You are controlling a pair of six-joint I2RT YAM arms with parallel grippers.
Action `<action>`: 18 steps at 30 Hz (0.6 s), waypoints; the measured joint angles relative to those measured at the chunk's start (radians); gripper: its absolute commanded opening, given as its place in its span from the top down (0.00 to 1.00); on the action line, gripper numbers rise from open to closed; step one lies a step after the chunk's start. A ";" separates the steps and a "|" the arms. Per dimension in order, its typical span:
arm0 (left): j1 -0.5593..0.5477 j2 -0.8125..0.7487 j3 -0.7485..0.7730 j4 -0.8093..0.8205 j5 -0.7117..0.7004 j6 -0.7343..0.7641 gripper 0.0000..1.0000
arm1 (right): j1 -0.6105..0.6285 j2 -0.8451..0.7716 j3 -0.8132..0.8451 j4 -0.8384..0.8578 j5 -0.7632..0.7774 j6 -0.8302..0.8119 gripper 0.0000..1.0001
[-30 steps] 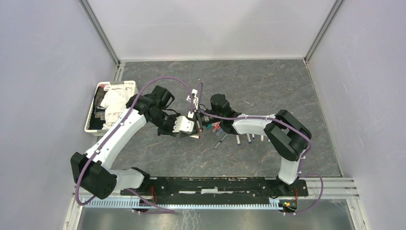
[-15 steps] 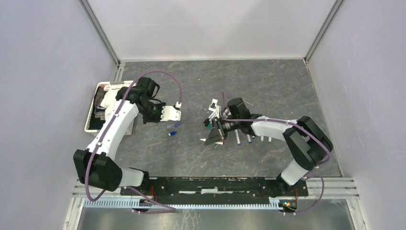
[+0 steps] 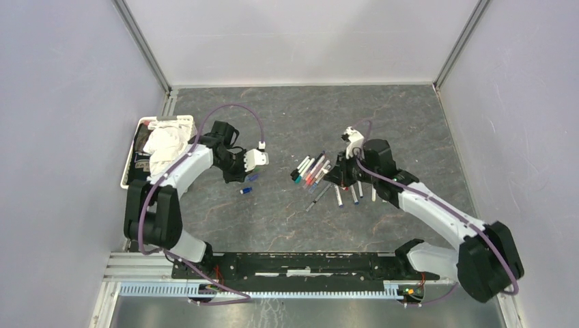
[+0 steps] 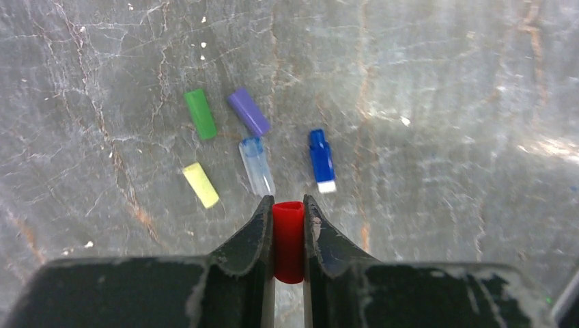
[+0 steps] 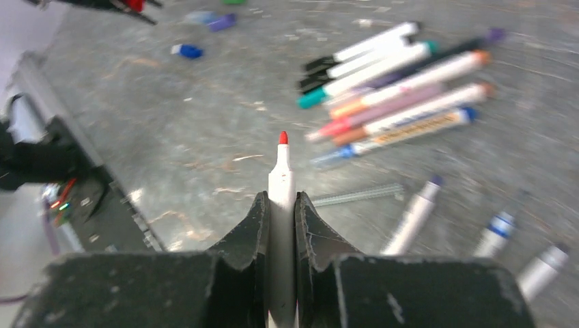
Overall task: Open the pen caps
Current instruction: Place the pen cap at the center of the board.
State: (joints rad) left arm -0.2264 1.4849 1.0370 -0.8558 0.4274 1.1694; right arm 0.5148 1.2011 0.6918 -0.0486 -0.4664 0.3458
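My left gripper [image 4: 288, 212] is shut on a red pen cap [image 4: 288, 236], held just above the grey table. Loose caps lie ahead of it: green [image 4: 200, 113], purple [image 4: 248, 111], pale clear blue [image 4: 257, 165], blue [image 4: 321, 160] and yellow [image 4: 201, 184]. My right gripper [image 5: 281, 199] is shut on a white pen [image 5: 281, 179] whose bare red tip [image 5: 283, 137] points forward. A bundle of capped pens [image 3: 311, 171] lies left of the right gripper [image 3: 340, 175]. Uncapped pens [image 3: 355, 195] lie below it.
A white basket [image 3: 128, 167] holding a white cloth stands at the far left. The black base rail [image 3: 300, 263] runs along the near edge. Grey walls close in the table on three sides.
The two grippers were together at the middle. They have pulled apart: the left went left with the red cap, the right went right with the pen, its red tip now bare.
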 measured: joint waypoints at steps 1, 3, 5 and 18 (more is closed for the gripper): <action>0.000 0.021 -0.008 0.028 -0.004 -0.015 0.98 | -0.015 -0.026 -0.016 -0.006 0.042 -0.002 1.00; -0.001 0.075 -0.013 0.088 -0.018 -0.043 0.98 | -0.044 -0.081 -0.052 -0.031 0.120 -0.004 1.00; 0.000 0.119 -0.013 0.138 -0.037 -0.067 0.98 | -0.071 -0.120 -0.077 -0.056 0.187 -0.007 1.00; 0.000 0.192 -0.012 0.237 -0.069 -0.132 0.50 | -0.124 -0.141 -0.163 -0.060 0.549 -0.021 1.00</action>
State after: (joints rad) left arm -0.2268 1.6768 1.0252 -0.6189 0.3588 1.0370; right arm 0.3904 1.0599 0.5293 -0.1085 0.0830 0.3244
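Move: The left hand holds the red cap; its spot among the loose caps lies about 4 cm ahead, 1 cm right and 7 cm below. The clear cap lies about 2 cm ahead, the yellow one 7 cm ahead and 1 cm left, the green one 6 cm ahead and 4 cm right, all that low. The right hand holds the red pen; the row's green pen is 19 cm right, 4 cm back, 13 cm below. Down about 5 cm and forward 4 cm, the left hand brings the red cap in among the loose caps, stops low over the board and opens its fingers to let go. Meanwhile the right hand, keeping its grip on the red pen, swings right and somewhat down and forward towards the right end of the uncapped-pen row, turning some 30 degrees clockwise. ##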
